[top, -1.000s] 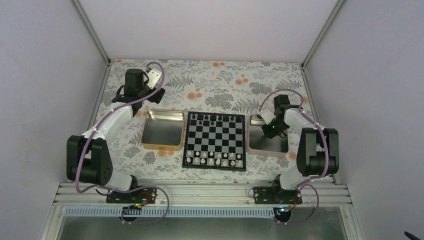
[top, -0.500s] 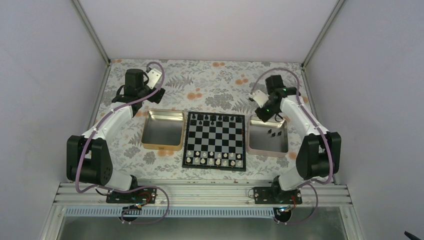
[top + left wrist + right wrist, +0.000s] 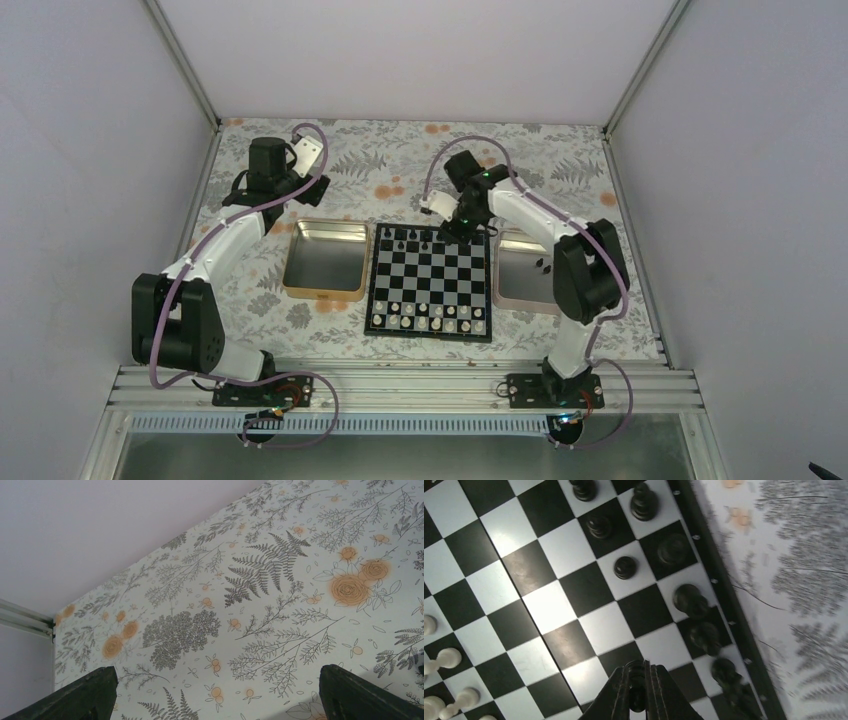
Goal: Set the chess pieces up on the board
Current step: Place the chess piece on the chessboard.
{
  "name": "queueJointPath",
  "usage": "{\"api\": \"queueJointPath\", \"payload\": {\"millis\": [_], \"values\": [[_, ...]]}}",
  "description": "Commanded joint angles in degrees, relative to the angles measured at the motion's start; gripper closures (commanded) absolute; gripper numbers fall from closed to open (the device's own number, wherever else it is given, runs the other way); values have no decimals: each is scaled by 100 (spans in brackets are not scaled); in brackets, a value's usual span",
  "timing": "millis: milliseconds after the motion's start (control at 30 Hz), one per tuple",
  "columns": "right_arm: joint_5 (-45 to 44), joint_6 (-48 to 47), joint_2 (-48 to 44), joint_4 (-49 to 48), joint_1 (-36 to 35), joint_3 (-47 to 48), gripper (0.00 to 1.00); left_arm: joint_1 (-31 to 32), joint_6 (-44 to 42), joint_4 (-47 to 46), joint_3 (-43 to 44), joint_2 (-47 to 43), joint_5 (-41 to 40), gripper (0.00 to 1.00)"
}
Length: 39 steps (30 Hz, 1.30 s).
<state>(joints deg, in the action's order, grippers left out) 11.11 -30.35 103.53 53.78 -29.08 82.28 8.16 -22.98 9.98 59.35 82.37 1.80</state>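
The small chessboard (image 3: 430, 283) lies in the middle of the table. Several black chess pieces (image 3: 412, 235) stand along its far rows, also seen in the right wrist view (image 3: 625, 567). White pieces (image 3: 425, 315) fill its near rows. My right gripper (image 3: 462, 226) hovers over the board's far right part, shut on a black chess piece (image 3: 637, 692) above the squares. Two or three black pieces (image 3: 542, 266) lie in the silver tray (image 3: 520, 290). My left gripper (image 3: 300, 190) is open and empty, over the floral cloth at the far left; its fingertips (image 3: 95, 690) show wide apart.
A gold tray (image 3: 325, 260) sits left of the board. The silver tray sits right of it. The floral cloth (image 3: 260, 610) covers the table. Side rails and grey walls bound the cell.
My right gripper rose from the silver tray and swung left to above the board's far right part, carrying a black piece. The left arm has not moved.
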Motion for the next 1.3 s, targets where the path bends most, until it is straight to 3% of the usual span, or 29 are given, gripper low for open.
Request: {"api": "queueJointPath", "payload": {"millis": [0,567,1267], "values": [[413,-58,296,-221,-224,189,91,19,4,-57,31,-107,46,0],[83,-147,935,-432,-415,420,90,20,-4,-69,8,-124,38,0],[-85,-193,1034,-345,-399,339,89,19,-13,-41,19,-113,100,0]]}}
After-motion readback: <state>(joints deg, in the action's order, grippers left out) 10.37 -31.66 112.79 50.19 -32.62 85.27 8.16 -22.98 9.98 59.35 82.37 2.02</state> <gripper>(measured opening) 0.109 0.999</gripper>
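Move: The right hand holds a black pawn upright over the board. The empty e7 square it goes to lies about 3 cm left, 1 cm ahead and some 6 cm below. The d7 pawn stands about 7 cm left and 1 cm ahead. The black e8 piece is about 4 cm ahead and 3 cm left, and the f8 piece about 4 cm straight ahead. From the idle left hand, e7 is roughly 28 cm right, 10 cm back and 16 cm below. Still pinching the black pawn, the right hand brings its base down to the e7 square, beside the d7 pawn and in front of the e8 piece. It sinks about 4.5 cm while going left nearly 4 cm, eases back right by a bit over half a centimetre, and turns about 5 degrees counter-clockwise. The last bit of sinking is slow, and the fingers stay shut on the pawn. ##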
